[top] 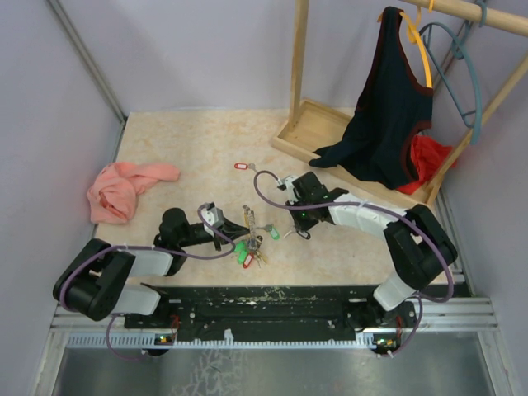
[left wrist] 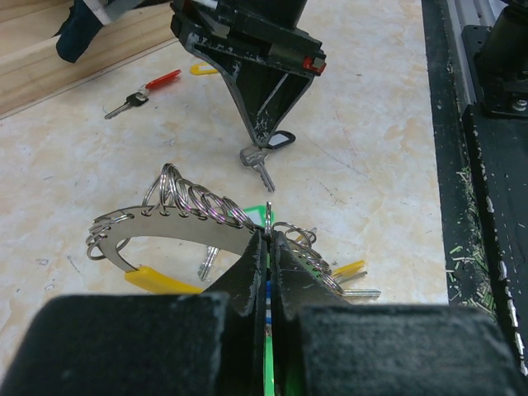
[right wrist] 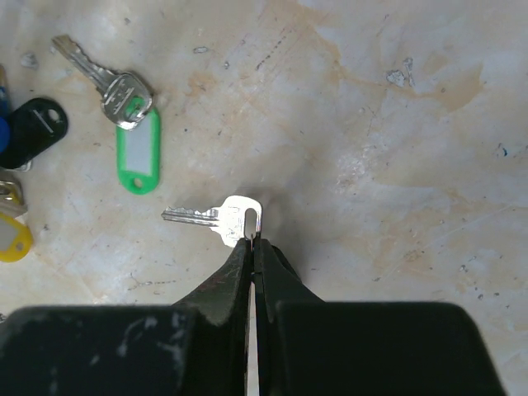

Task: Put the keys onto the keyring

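The keyring (left wrist: 165,227), a flat silvery crescent strung with several small split rings and coloured tags, is held up above the table (top: 247,235). My left gripper (left wrist: 269,234) is shut on its right end, with a green tag showing between the jaws. My right gripper (right wrist: 252,239) is shut on the small ring of a plain silver key (right wrist: 233,216), whose blade points left just over the table. From the left wrist view that key (left wrist: 262,172) hangs at the right gripper's tips, a black tag (left wrist: 281,140) behind it. A green-tagged key (right wrist: 136,148) lies loose nearby.
A red-tagged key (top: 241,166) lies farther back on the table. A pink cloth (top: 124,188) sits at the left. The wooden rack base (top: 318,124), a dark garment (top: 384,107) and a teal hanger (top: 462,74) fill the back right.
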You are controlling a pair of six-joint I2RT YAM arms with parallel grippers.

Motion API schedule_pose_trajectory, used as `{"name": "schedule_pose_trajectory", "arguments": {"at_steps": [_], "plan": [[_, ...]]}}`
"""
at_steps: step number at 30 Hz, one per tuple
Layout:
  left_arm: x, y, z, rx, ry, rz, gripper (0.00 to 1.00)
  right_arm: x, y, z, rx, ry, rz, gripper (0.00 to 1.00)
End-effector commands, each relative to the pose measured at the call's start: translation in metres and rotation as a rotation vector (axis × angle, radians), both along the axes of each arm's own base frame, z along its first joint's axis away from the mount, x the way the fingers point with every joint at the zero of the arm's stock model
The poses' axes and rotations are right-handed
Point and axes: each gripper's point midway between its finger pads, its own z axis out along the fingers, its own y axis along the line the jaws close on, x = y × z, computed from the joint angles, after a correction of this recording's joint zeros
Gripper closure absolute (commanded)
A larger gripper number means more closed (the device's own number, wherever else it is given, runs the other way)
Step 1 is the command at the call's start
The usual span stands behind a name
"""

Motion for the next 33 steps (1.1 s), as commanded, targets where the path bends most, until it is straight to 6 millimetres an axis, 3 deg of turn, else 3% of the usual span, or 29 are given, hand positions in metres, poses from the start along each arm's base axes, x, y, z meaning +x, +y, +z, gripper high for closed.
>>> {"name": "schedule_pose_trajectory", "arguments": {"at_steps": [1, 4, 11, 13, 15, 17, 20, 26, 31, 33], "plan": [[-0.001, -0.001, 0.014, -0.023, -0.044, -0.021, 1.00, 0.011, 0.019, 0.039, 0.128, -0.103, 0.056, 1.00], [-0.002, -0.001, 0.016, -0.025, -0.058, -0.027, 1.00, 0.011, 0.026, 0.055, 0.187, -0.155, 0.098, 1.00], [-0.004, -0.001, 0.022, -0.024, -0.086, -0.047, 1.00, 0.005, 0.049, 0.111, 0.392, -0.360, 0.263, 1.00], [-0.004, -0.002, 0.022, -0.024, -0.084, -0.052, 1.00, 0.012, 0.039, 0.105, 0.347, -0.395, 0.216, 1.00], [-0.005, -0.003, 0.022, -0.024, -0.080, -0.057, 1.00, 0.017, 0.020, 0.083, 0.201, -0.310, 0.142, 1.00], [-0.005, -0.003, 0.021, -0.025, -0.076, -0.055, 1.00, 0.010, 0.028, 0.073, 0.184, -0.178, 0.183, 1.00], [-0.004, -0.002, 0.021, -0.022, -0.071, -0.045, 1.00, 0.017, 0.014, 0.055, 0.097, -0.125, 0.065, 1.00], [-0.003, 0.000, 0.019, -0.015, -0.069, -0.036, 1.00, 0.013, 0.020, 0.072, 0.199, -0.196, 0.058, 1.00], [-0.005, -0.003, 0.019, -0.017, -0.060, -0.060, 1.00, 0.003, 0.034, 0.082, 0.291, -0.252, 0.187, 1.00], [-0.005, -0.002, 0.019, -0.017, -0.057, -0.058, 1.00, 0.026, 0.009, 0.074, 0.121, -0.295, -0.011, 1.00]]}}
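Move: Some 13 cm to the right hand's left, about level fore and aft and 8 cm higher, the keyring is held in the left hand's fingers. From the right hand, the green-tagged key lies about 7 cm left and 2 cm lower, while the red tag on the bunch hangs roughly 14 cm left and 8 cm back, near its height. From the left hand, the black-tagged key in the right fingers is about 13 cm right and 8 cm below. Lifting the black-tagged key by its bow in still-shut fingers, the right hand climbs about 8 cm and swings some 3 cm left, its fingers tilting up and leftward about 20 degrees. It then sinks nearly 4 cm, easing part of the tilt back, and rises slightly again, ending nearer the keyring, which the left hand keeps pinched, shifting barely a centimetre. ##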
